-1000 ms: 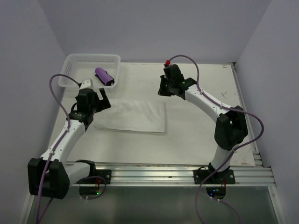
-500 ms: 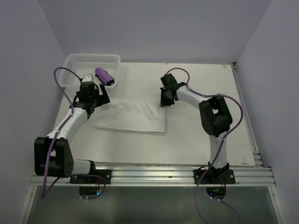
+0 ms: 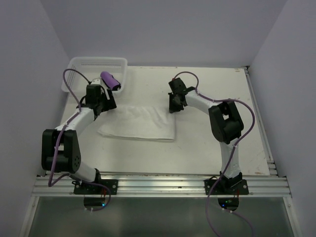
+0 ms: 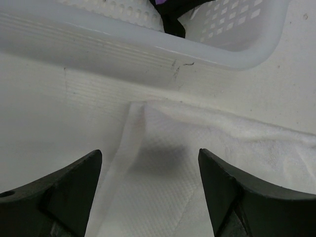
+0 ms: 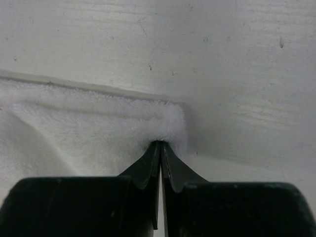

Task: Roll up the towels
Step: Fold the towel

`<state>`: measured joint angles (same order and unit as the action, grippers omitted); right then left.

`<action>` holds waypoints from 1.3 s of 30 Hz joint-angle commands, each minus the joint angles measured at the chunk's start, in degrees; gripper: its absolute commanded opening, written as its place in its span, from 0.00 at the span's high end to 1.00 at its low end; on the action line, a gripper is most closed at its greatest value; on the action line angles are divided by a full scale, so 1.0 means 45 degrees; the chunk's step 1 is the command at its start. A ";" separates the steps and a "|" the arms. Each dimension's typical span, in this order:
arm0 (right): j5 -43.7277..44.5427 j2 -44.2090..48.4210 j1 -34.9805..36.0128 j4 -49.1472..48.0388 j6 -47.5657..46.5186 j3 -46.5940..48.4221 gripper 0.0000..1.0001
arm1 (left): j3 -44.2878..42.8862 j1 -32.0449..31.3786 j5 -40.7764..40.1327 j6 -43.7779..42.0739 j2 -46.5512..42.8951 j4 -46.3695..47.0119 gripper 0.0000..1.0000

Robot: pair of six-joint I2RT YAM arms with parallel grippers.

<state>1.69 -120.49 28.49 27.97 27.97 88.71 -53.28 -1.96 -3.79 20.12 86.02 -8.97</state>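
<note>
The white towel [image 3: 140, 123] lies flat on the table, in front of the basket. My right gripper [image 3: 174, 105] is down at its far right corner; in the right wrist view the jaws [image 5: 160, 143] are shut, pinching the fluffy corner of the towel [image 5: 74, 118]. Over the towel's far left corner [image 4: 222, 163] my left gripper [image 3: 101, 101] hovers open [image 4: 149, 153], nothing between its fingers. The purple towel [image 3: 110, 80] lies rolled inside the basket, and only its dark trim [image 4: 173, 22] shows in the left wrist view.
The white mesh basket [image 3: 79, 66] stands at the far left corner of the table, its near wall [image 4: 123, 39] just beyond my left gripper. Walls close the table on three sides, and a metal rail [image 3: 163, 180] runs along the near edge.
My left gripper has moved back towards the basket, to the towel's far left corner. My right gripper has dropped to the far right corner and shut on it.
</note>
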 commanded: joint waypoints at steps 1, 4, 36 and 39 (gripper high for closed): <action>0.0346 -0.0334 -0.0023 0.0153 -0.0433 0.0307 0.95 | -0.0699 0.0083 0.0783 -0.0369 0.0414 0.0978 0.18; 0.0327 -0.0354 -0.0042 0.0153 -0.0414 0.0307 0.95 | -0.0797 0.0083 0.0765 -0.0389 0.0669 0.0900 0.23; 0.0638 -0.0471 -0.0159 0.0406 -0.0590 0.0327 0.97 | -0.0856 0.0435 0.0238 -0.0252 0.0885 0.0608 1.00; 0.0912 -0.0471 -0.0179 0.0640 -0.0454 0.0385 0.98 | -0.0876 0.0435 -0.0269 -0.0116 0.0943 0.0354 1.00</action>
<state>2.17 -120.81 28.47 28.49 26.76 89.30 -54.87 -0.67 -2.24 19.81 90.72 -8.03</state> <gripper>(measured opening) 0.027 0.007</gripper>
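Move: The towel's far-left corner lies about 3 cm ahead of my left fingertips, 1 cm to the left and some 2 cm below. The basket's middle is about 15 cm ahead and 5 cm left; the purple roll in it is about 12 cm ahead and 2 cm right. The towel's far-right corner is about 2 cm ahead of my right fingertips, 1 cm right and 1 cm below them; the far-left one is about 29 cm left of my right hand and 3 cm ahead. I sink my left hand about 2 cm and ease it some 1 cm forward, onto the towel's left edge just short of the far-left corner, shutting my nearly wide-open fingers on the edge to pinch it. My right hand stays down and keeps its shut fingers on the towel by the far-right corner. ##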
